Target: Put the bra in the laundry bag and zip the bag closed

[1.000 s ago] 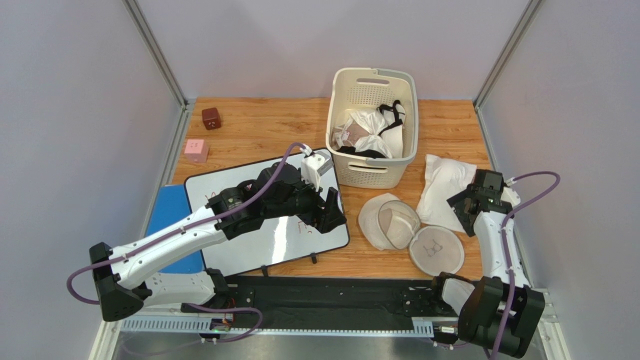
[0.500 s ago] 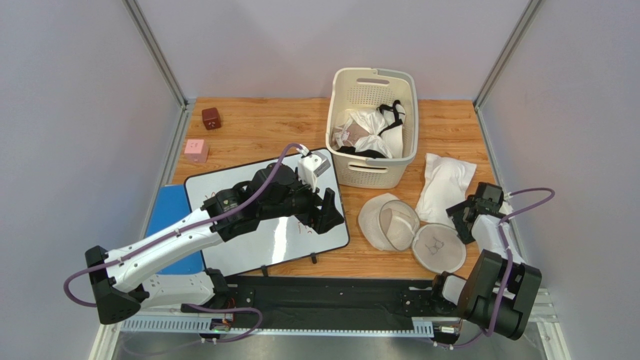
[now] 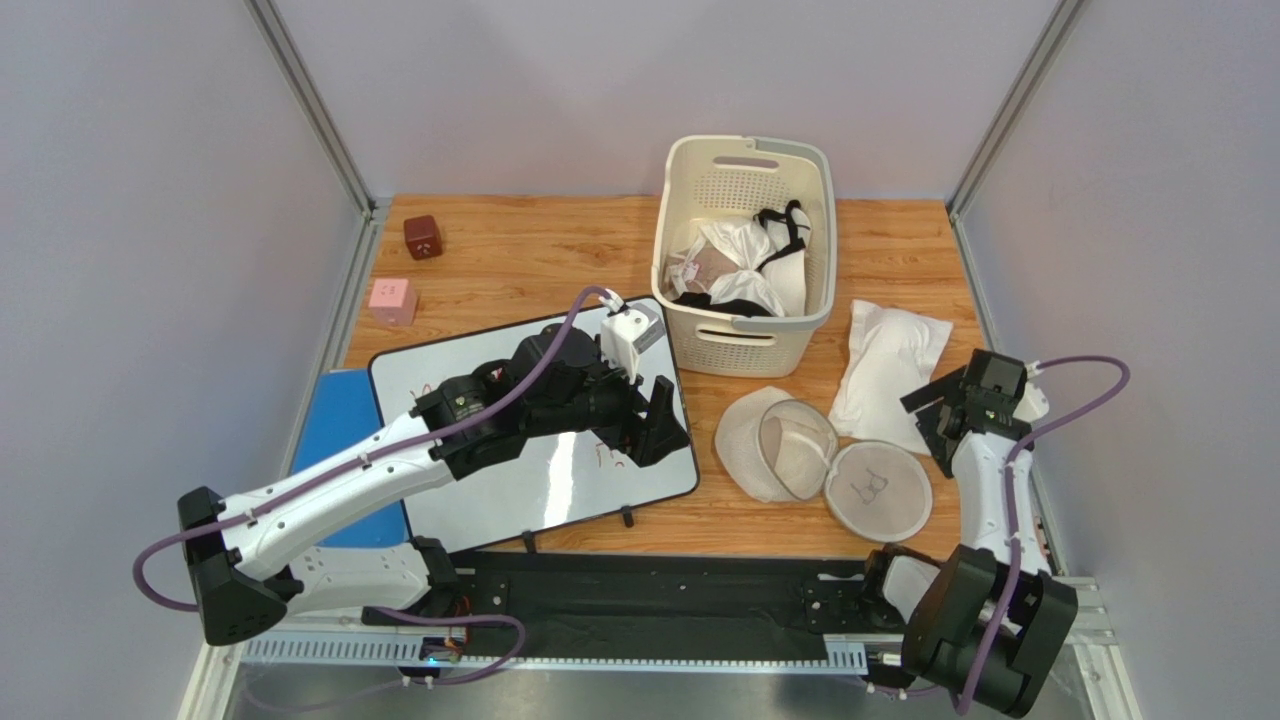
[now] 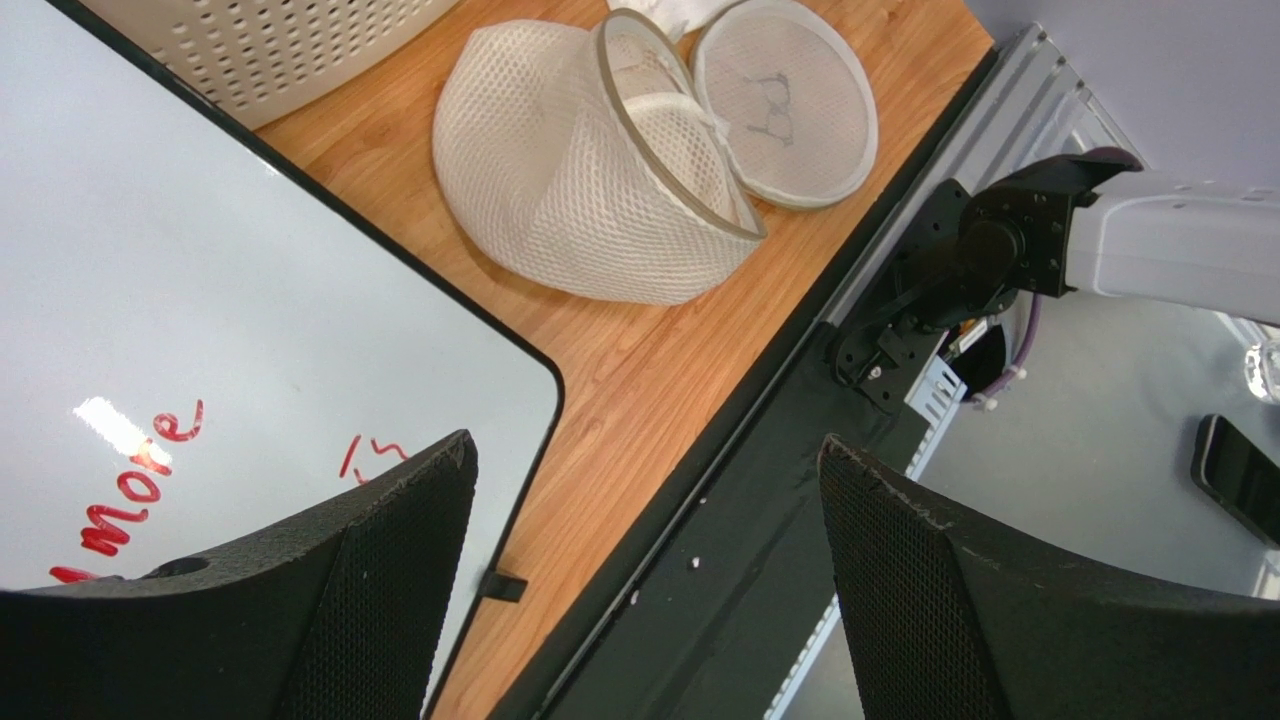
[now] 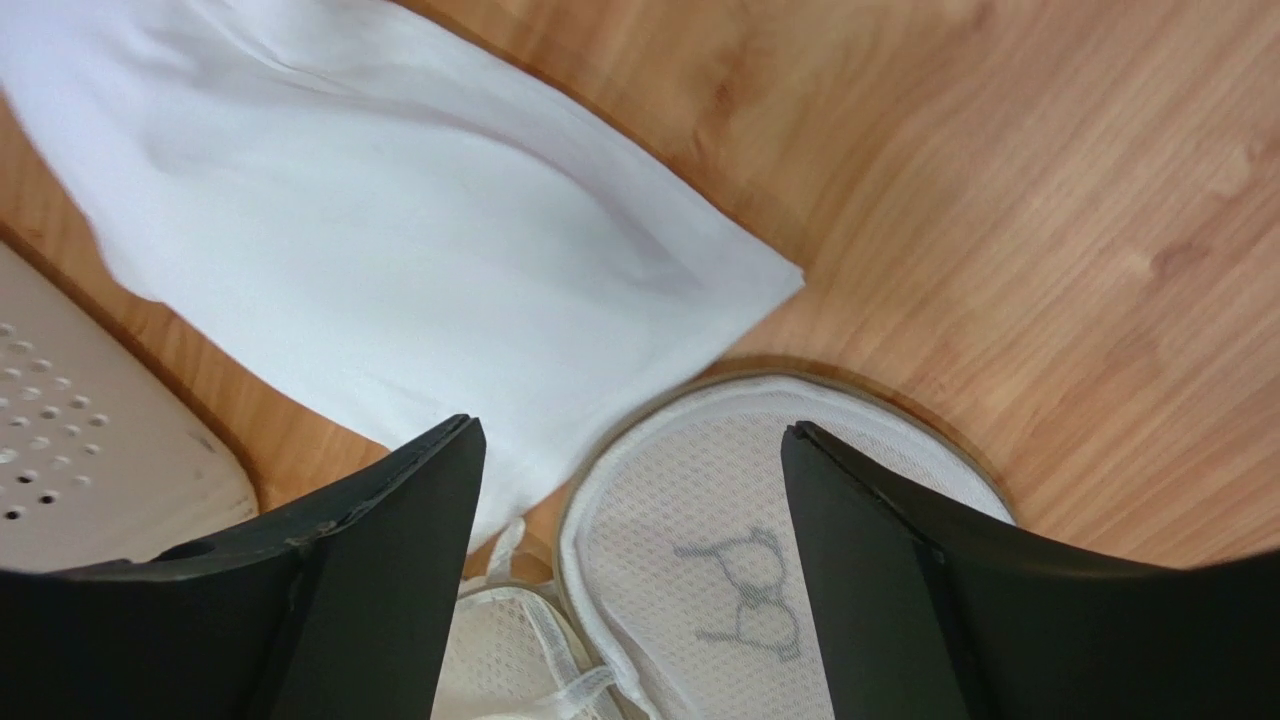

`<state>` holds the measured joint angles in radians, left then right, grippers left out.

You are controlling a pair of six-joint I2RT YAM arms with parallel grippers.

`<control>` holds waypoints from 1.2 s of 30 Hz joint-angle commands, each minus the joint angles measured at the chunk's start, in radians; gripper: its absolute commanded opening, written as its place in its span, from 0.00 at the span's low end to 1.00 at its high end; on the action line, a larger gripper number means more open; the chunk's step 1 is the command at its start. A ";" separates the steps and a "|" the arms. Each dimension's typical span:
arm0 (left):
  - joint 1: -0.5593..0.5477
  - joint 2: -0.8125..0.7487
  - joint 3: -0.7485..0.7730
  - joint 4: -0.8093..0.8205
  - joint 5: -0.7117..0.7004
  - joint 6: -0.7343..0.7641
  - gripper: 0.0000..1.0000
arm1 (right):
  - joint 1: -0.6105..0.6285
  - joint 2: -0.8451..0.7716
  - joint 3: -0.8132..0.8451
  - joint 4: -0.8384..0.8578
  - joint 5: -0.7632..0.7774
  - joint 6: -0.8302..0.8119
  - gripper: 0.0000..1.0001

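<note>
The laundry bag lies unzipped on the wooden table, its dome half tipped up and its flat half beside it. Both halves show in the left wrist view, dome and flat half. The white bra lies folded behind the bag. My right gripper hovers open by the bra's near right corner, with nothing between its fingers. Its wrist view looks down on the bra and the flat half below the gripper. My left gripper is open and empty over the whiteboard's right edge.
A cream slatted basket holding mixed garments stands behind the bag. A whiteboard with red writing lies under the left arm, with a blue pad at its left. A pink block and a brown cube sit at far left.
My right gripper has hardly moved from the bra's right edge, and its jaws stand wider. The left arm has hardly moved.
</note>
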<state>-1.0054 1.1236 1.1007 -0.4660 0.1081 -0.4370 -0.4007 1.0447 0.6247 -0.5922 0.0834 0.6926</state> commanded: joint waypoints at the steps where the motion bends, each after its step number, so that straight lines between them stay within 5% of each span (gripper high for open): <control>1: 0.008 -0.011 -0.015 0.030 0.005 0.050 0.89 | -0.009 0.073 0.086 0.142 -0.032 -0.135 0.75; 7: 0.008 -0.051 -0.027 0.030 0.001 0.081 0.90 | -0.049 0.279 0.029 0.411 -0.200 -0.159 0.71; 14: 0.008 -0.059 -0.042 0.032 0.002 0.087 0.90 | -0.049 0.367 -0.002 0.471 -0.132 -0.225 0.71; 17: 0.008 -0.054 -0.038 0.030 0.002 0.086 0.90 | -0.049 0.377 -0.026 0.503 -0.135 -0.229 0.65; 22: 0.008 -0.047 -0.021 0.017 0.001 0.087 0.90 | -0.049 0.422 -0.030 0.561 -0.189 -0.239 0.35; 24: 0.010 -0.045 -0.015 0.006 -0.005 0.087 0.90 | -0.049 0.433 -0.016 0.536 -0.189 -0.237 0.16; 30: 0.011 -0.031 0.007 -0.003 0.011 0.072 0.90 | -0.044 0.324 0.059 0.358 -0.169 -0.203 0.00; 36: 0.010 -0.018 0.025 0.004 0.053 0.044 0.90 | -0.044 0.160 0.142 0.113 -0.168 -0.134 0.00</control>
<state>-0.9989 1.1030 1.0760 -0.4808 0.1238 -0.3790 -0.4473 1.3060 0.6792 -0.2974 -0.0956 0.5079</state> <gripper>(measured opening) 0.902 0.006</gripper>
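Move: The white cloth lies with its middle about 11 cm ahead and 5 cm left of the right hand, some 6 cm lower; its near right corner is almost under the open fingers. At that same table level, the round lid is about 8 cm back and 7 cm left, and the laundry bag some 22 cm left and 2 cm back. From the left hand the cloth is roughly 13 cm ahead, 38 cm right and 25 cm below. The white cloth is taken by its right edge near the close corner: the right hand swings forward about 7 cm, slightly right, over the cloth's edge and dips some 5 cm to the table, turning a little counter-clockwise. Its open fingers shut fully, pinching a fold, and it then rises about 4 cm, easing back a centimetre, still holding. ##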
